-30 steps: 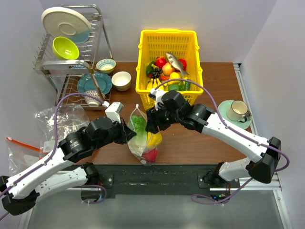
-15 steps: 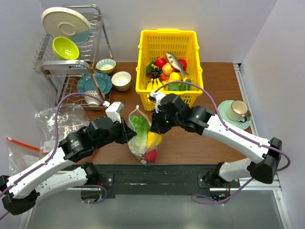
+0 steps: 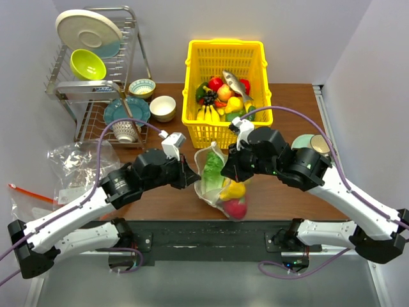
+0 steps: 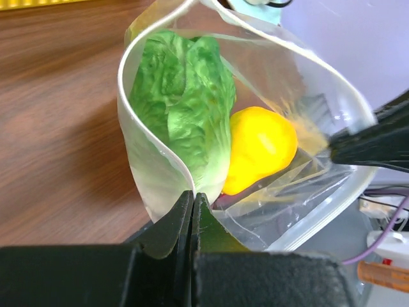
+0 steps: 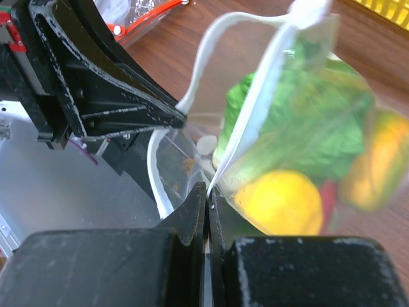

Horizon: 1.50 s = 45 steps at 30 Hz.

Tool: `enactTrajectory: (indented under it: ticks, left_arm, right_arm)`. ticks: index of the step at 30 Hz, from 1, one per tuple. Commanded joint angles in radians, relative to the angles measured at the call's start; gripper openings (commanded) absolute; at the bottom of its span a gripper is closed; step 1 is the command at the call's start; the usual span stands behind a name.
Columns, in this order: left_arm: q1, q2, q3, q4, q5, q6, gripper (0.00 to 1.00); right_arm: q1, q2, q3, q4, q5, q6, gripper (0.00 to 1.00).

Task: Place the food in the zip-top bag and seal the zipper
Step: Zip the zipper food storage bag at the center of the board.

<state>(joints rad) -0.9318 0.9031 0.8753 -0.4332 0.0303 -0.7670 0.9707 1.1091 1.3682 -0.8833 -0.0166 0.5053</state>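
Observation:
The zip-top bag [image 3: 219, 187] hangs over the table between both grippers. Inside it lie food pieces: green lettuce [image 3: 213, 169], a yellow piece [image 3: 234, 190] and a red piece [image 3: 235, 208]. My left gripper [image 3: 193, 179] is shut on the bag's left mouth edge [image 4: 193, 195]. My right gripper [image 3: 229, 176] is shut on the opposite edge [image 5: 206, 189]. The zipper [image 5: 254, 118] curves apart, so the mouth gapes. The lettuce [image 4: 182, 96] and yellow piece [image 4: 259, 147] show through the clear wall, also lettuce [image 5: 300, 128].
A yellow basket [image 3: 225, 43] with more toy food stands behind the bag. A dish rack [image 3: 96, 77] with plates and bowls fills the back left. Plain clear bags [image 3: 77, 163] lie at the left; a cup on a saucer [image 3: 317, 145] sits at the right.
The right gripper has closed on the bag's mouth edge. Both arms have carried the bag to the right, and the bag now leans more.

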Motion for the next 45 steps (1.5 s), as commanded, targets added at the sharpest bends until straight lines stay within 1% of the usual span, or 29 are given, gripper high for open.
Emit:
enactTrajectory:
  ticks: [1,2,4,5,6,7,8,11,12,15,19,20,24,31,34,37,40,45]
  left_arm:
    - [-0.002,-0.009,-0.036,0.166,0.068,0.005,0.0]
    - [-0.001,-0.009,-0.064,0.166,0.062,0.005,0.0]
    - [-0.001,-0.01,-0.085,0.172,0.056,0.027,0.0]
    - [-0.001,-0.012,-0.108,0.189,0.06,0.046,0.0]
    - [-0.001,-0.015,-0.119,0.195,0.066,0.057,0.0]
    - [-0.001,-0.016,-0.13,0.206,0.072,0.066,0.0]
    - [-0.001,-0.024,-0.154,0.221,0.085,0.078,0.0]
    - [-0.001,-0.053,-0.209,0.231,0.105,0.057,0.0]
    - [-0.001,-0.064,-0.223,0.234,0.111,0.051,0.0]
    - [-0.001,-0.13,-0.269,0.215,0.099,0.037,0.0]
    - [-0.001,-0.219,-0.291,0.169,0.023,0.034,0.0]
    - [-0.001,-0.243,-0.292,0.162,0.014,0.037,0.0]
    - [-0.001,-0.267,-0.282,0.146,0.014,0.041,0.0]
    - [-0.001,-0.279,-0.286,0.074,-0.015,0.037,0.0]
    - [-0.001,-0.293,-0.302,0.059,-0.027,0.037,0.0]
    - [-0.002,-0.296,-0.306,0.044,-0.087,0.035,0.0]
    - [-0.001,-0.287,-0.286,0.027,-0.14,0.037,0.0]
    - [-0.001,-0.241,-0.222,0.017,-0.187,0.109,0.0]
  right_arm:
    - [0.008,0.035,-0.052,0.104,-0.02,0.041,0.0]
    - [0.008,0.043,-0.078,0.175,-0.034,0.064,0.0]
    - [0.008,0.058,-0.163,0.257,-0.046,0.093,0.0]
    - [0.008,0.063,-0.19,0.342,-0.049,0.119,0.02]
    - [0.008,0.069,-0.21,0.374,-0.046,0.131,0.11]
    - [0.008,0.081,-0.236,0.403,-0.052,0.139,0.14]
    - [0.008,0.089,-0.248,0.464,-0.06,0.15,0.28]
    - [0.01,0.112,-0.256,0.517,-0.126,0.145,0.62]
    - [0.008,0.113,-0.25,0.514,-0.132,0.139,0.65]
    - [0.008,0.084,-0.23,0.48,-0.118,0.113,0.68]
    - [0.006,0.052,-0.175,0.408,-0.091,0.058,0.72]
    - [0.006,0.052,-0.163,0.368,-0.074,0.038,0.73]
    - [0.006,0.032,-0.13,0.296,0.007,0.007,0.76]
    - [0.003,-0.005,-0.205,0.244,0.15,-0.034,0.78]
    - [0.0,-0.046,-0.274,0.262,0.187,-0.024,0.78]
    - [-0.007,-0.089,-0.342,0.32,0.191,-0.045,0.79]
    - [-0.007,-0.063,-0.38,0.352,0.179,-0.088,0.79]
    - [-0.009,0.015,-0.429,0.472,0.106,-0.105,0.79]
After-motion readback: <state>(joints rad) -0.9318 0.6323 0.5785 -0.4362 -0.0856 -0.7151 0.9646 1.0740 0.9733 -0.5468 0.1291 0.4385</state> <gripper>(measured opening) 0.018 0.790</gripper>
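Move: Both hands pinch the rim of the bag, whose middle lies about 3 cm ahead, 4 cm left and 10 cm below the right hand, and 3 cm ahead, 8 cm right and 6 cm below the left. From the right hand, the lettuce inside is some 6 cm ahead, 6 cm left and 9 cm down; the yellow pepper is about 3 cm ahead, 1 cm left and 13 cm down. Right fingers release the rim and sink about 10 cm, wide open; left keeps pinching, moving down and left. ##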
